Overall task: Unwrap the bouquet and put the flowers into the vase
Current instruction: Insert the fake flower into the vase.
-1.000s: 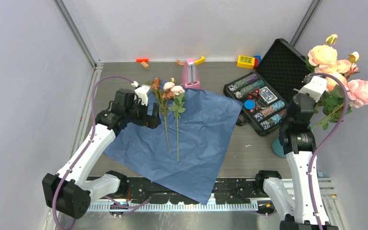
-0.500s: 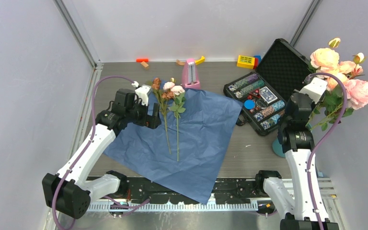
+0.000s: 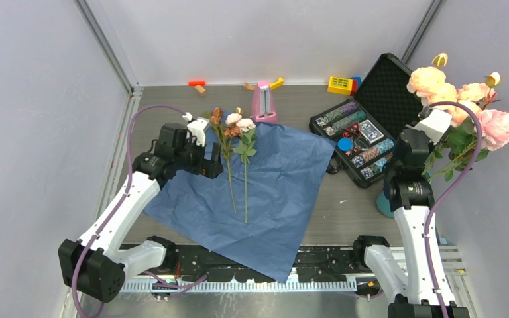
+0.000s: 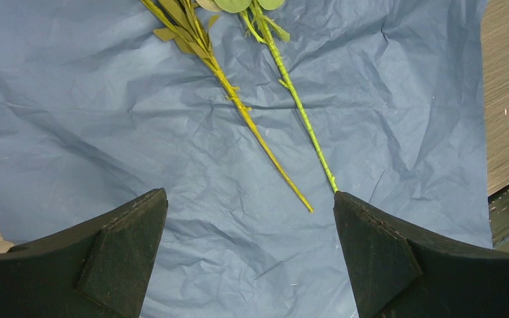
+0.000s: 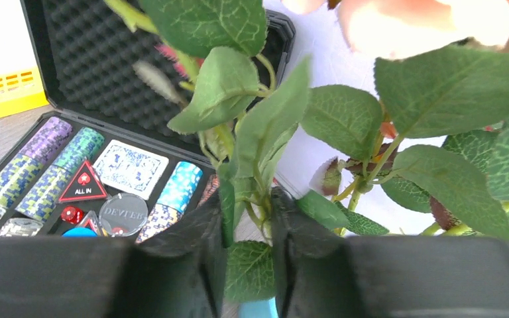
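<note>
A bunch of pink and peach flowers point(image 3: 464, 109) stands at the far right, above the teal vase point(image 3: 383, 207), which is mostly hidden under my right arm. My right gripper point(image 3: 419, 142) is at their stems, jaws parted, with thin stems and leaves point(image 5: 255, 152) loose in the gap of the right gripper point(image 5: 245, 205). A sliver of the vase point(image 5: 258, 310) shows below. Two more flowers point(image 3: 238, 126) lie on the spread blue paper point(image 3: 272, 192). My left gripper point(image 3: 211, 162) hovers wide open over the paper point(image 4: 106, 99), near the stem ends point(image 4: 308, 132), empty between the fingers of the left gripper point(image 4: 248, 199).
An open black case of poker chips point(image 3: 364, 132) lies left of the right arm. A pink metronome point(image 3: 263, 103), a yellow block point(image 3: 340, 85) and small toys point(image 3: 197, 84) sit along the back wall. The side wall is close behind the flower bunch.
My right gripper's jaws have parted around the stems, and the bunch of roses has tipped to the left. The left arm has not moved.
</note>
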`<state>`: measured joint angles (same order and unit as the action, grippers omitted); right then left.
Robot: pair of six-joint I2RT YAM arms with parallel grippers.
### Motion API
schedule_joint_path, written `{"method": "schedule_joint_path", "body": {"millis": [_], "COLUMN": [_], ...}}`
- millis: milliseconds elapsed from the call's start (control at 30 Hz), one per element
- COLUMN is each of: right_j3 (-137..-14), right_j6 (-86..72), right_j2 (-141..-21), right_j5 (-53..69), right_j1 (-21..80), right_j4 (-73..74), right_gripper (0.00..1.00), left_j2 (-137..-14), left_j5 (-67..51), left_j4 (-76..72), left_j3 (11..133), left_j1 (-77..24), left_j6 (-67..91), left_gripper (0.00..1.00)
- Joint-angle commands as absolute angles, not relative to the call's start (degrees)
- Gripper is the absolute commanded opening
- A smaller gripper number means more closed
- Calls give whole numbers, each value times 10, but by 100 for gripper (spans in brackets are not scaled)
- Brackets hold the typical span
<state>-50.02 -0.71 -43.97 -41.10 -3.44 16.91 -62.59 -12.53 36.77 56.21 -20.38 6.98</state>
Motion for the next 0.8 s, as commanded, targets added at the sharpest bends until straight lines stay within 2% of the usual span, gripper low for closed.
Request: {"method": "schedule_joint_path", "body": {"millis": [0, 200, 233, 333, 500, 767], "right_j3": [-511, -522, -522, -526, -541, -568], "right_j6": [-35, -54, -56, -57, -54, -50], "right_j2": [-435, -426, -422, -413, -397, -402], "right_j5": [-385, -350, -345, -331, -316, -286], "right_j1": [-33, -33, -33, -32, -30, -30], "right_j4": [185, 211, 213, 228, 244, 275], "right_gripper": [37, 51, 57, 65, 68, 67], "left_j2": [-617, -616, -616, -617, -615, -616], "left_j5": [-127, -127, -128, -127, -128, -128], "left_j4": [362, 361, 361, 361, 361, 360], "left_j3": [562, 562, 562, 562, 562, 562], "left_j1": [-207, -209, -209, -209, -210, -210], "left_j6": [62, 62, 62, 62, 62, 62], "left_gripper": [100, 100, 100, 100, 100, 100]}}
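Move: The flower stem just set in the vase stands between the right hand's half-open fingers, about 1 cm ahead at their height. The vase's middle is some 20 cm below, about 2 cm back and 1 cm left. The chip case's tray lies about 13 cm ahead, 10 cm left and 28 cm down. From the left hand the stem is roughly level ahead, some 47 cm right and 12 cm higher. The leafy stem comes free of the right fingers as they go on opening from about a third to two thirds. The hand shifts about 3 cm left, away from the flowers' blooms, first dipping some 1.5 cm and then rising back to slightly above its starting height, while it turns about 10 degrees counter-clockwise. ##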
